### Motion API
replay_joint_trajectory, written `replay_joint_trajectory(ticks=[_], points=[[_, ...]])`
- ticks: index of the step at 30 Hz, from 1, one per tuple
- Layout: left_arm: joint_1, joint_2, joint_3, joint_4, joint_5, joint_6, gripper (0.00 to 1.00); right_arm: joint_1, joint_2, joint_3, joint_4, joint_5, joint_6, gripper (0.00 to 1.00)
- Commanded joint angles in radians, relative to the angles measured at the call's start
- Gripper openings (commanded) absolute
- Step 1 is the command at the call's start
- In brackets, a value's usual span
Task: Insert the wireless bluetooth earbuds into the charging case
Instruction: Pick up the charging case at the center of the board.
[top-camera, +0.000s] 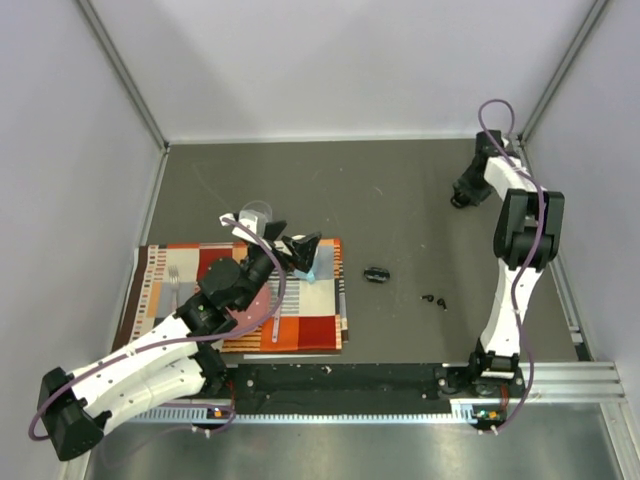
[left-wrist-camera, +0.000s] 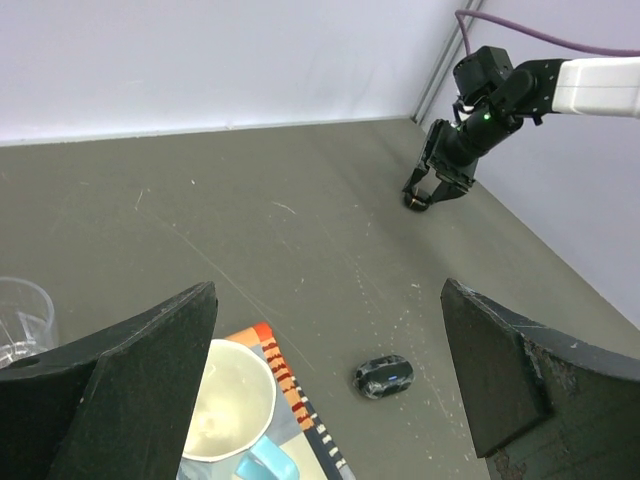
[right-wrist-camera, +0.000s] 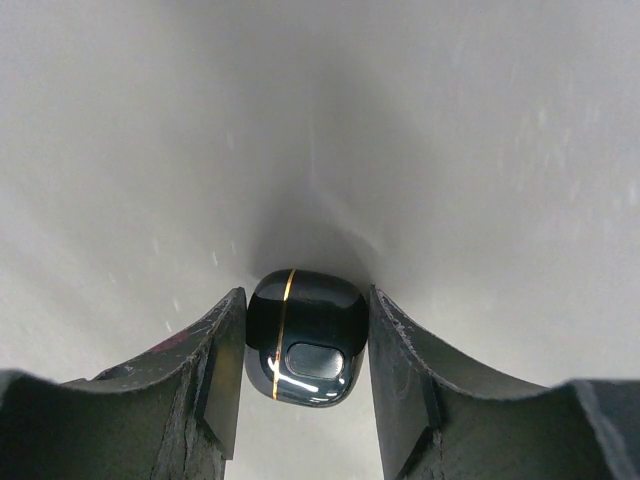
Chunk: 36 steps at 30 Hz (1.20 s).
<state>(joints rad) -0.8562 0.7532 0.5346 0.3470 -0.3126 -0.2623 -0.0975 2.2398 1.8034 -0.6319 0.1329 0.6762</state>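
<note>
My right gripper (right-wrist-camera: 306, 296) is at the far right of the table, shut on a glossy black charging case (right-wrist-camera: 303, 337) with a thin gold line, one finger against each side. It also shows in the top view (top-camera: 462, 195). Two tiny black earbuds (top-camera: 434, 299) lie on the grey table in front of the right arm's base. A second black oval case (top-camera: 377, 274) lies mid-table, to the right of the placemat (left-wrist-camera: 383, 376). My left gripper (left-wrist-camera: 328, 300) hangs open above the placemat's right edge, with nothing between its fingers.
A striped orange placemat (top-camera: 300, 330) lies at the front left with a fork (top-camera: 172, 285) on it. A white mug with a blue handle (left-wrist-camera: 232, 400) stands under the left gripper. A clear glass (top-camera: 258, 215) stands behind it. Walls close in at both sides.
</note>
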Motion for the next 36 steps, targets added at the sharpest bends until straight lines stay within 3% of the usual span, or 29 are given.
replay_joint_trajectory(ticks=[1, 7, 11, 18, 26, 36], points=[[0.003, -0.015, 0.025, -0.017, -0.019, -0.04, 0.99, 0.09, -0.158, -0.178, 0.036, 0.056, 0.048, 0.27], [0.005, -0.031, 0.019, -0.029, -0.011, -0.066, 0.99, 0.128, -0.368, -0.517, 0.245, -0.039, 0.146, 0.24], [0.005, -0.022, 0.007, -0.013, -0.003, -0.08, 0.99, 0.157, -0.497, -0.66, 0.353, -0.113, 0.21, 0.13], [0.005, -0.006, -0.097, 0.199, 0.009, -0.13, 0.99, 0.254, -0.762, -0.892, 0.514, -0.128, 0.393, 0.12], [0.003, 0.017, -0.153, 0.317, 0.073, -0.126, 0.96, 0.422, -1.07, -1.041, 0.581, 0.002, 0.617, 0.12], [0.003, 0.126, -0.15, 0.412, 0.257, -0.094, 0.99, 0.685, -1.227, -1.187, 0.717, 0.195, 0.816, 0.12]])
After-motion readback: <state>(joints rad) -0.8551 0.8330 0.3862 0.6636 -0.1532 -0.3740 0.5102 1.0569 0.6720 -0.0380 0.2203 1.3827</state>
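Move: The black charging case is already pinched in the right hand, low at the far right. The centre case, towards which it is carried, lies about 21 cm back and 26 cm left of that hand, a couple of centimetres lower. The loose earbuds lie about 28 cm back and 12 cm left, the mug 17 cm back and 47 cm left. From the left hand, the centre case is some 8 cm ahead, 16 cm right and 27 cm below. The pinched case stays in the right fingers, carried left and back towards the centre case, about 23 cm left and 20 cm back: first low along the table, then climbing some 16 cm while the wrist swings the fingers up from steeply down to a shallow forward slope. The open left hand shifts about 3 cm right and sinks slightly, turning a little clockwise. ##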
